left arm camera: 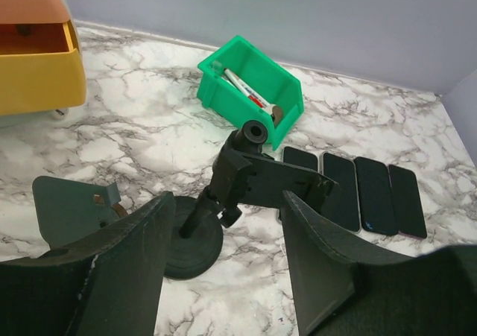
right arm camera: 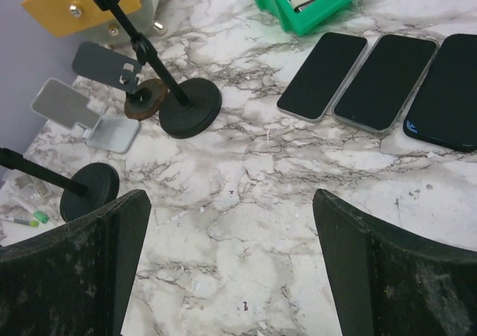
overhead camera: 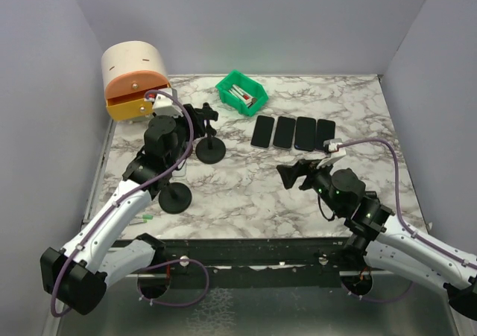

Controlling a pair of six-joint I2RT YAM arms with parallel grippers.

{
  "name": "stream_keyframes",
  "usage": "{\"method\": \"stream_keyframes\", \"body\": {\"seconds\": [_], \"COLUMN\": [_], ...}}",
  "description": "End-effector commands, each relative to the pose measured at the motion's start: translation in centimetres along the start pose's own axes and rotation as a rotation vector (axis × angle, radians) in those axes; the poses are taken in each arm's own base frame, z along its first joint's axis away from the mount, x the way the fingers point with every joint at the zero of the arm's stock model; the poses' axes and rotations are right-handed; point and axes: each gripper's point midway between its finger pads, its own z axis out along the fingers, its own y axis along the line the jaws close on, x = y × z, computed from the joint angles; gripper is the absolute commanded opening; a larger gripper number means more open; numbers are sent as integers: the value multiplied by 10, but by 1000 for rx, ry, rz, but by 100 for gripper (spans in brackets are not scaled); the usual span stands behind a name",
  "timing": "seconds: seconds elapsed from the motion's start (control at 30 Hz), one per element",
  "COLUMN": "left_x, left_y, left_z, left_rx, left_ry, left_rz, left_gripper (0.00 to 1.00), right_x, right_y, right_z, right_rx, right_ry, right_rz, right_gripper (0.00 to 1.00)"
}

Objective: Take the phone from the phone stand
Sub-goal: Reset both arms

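Note:
The black phone stand (left arm camera: 192,241) stands on a round base, and its clamp arm (left arm camera: 262,178) carries no phone. In the top view this phone stand (overhead camera: 211,150) is at centre left. Several dark phones lie flat in a row (overhead camera: 284,132) to its right; the nearest phone (left arm camera: 341,191) also shows in the left wrist view. My left gripper (left arm camera: 227,202) is open just short of the clamp, with nothing between its fingers. My right gripper (right arm camera: 231,198) is open over bare marble, below the phone row (right arm camera: 323,75), and sits at centre right in the top view (overhead camera: 292,173).
A second black stand base (overhead camera: 176,198) sits near the left arm. A green bin (overhead camera: 241,92) with pens is at the back. An orange and tan drawer box (overhead camera: 134,79) fills the back left corner. Grey plate stands (right arm camera: 108,66) lie at the left.

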Motion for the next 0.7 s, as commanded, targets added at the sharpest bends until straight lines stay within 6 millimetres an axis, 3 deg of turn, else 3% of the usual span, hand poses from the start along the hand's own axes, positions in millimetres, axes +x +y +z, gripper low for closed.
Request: {"method": "stream_keyframes", "body": {"seconds": [0.0, 0.33, 0.67], "left_x": [-9, -2, -16], "left_y": [-8, 7, 22], "left_z": [4, -2, -20], "left_rx": [37, -2, -68], "left_ry": [11, -31, -67], "left_rz": [-69, -128, -87], "left_gripper": [58, 38, 29], "right_x": [0, -4, -5], "right_y": [5, -1, -5], "right_z": [-2, -6, -12], "right_rx": [-14, 8, 20], "right_ry": [33, 14, 11], "right_rz": [-11, -17, -15], "right_gripper": [95, 95, 94]}}
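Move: The empty left gripper hangs just short of the black phone stand's bare head, which lies about 7 cm ahead, 3 cm to the right and some 4 cm lower. The small brown-based stand is roughly 7 cm ahead, 12 cm left and 25 cm below; the green box is about 25 cm ahead and 13 cm right, down on the table. From the right hand, that black head is about 19 cm ahead, 28 cm left and slightly higher. Draw the empty left gripper's fingers together from about two-thirds open to one-third, closing on nothing. Let the hand ease forward by barely 1 cm, then drift back about 1 cm and left about 1 cm, away from the black stand's head, rolling its left side down some 5 degrees. ##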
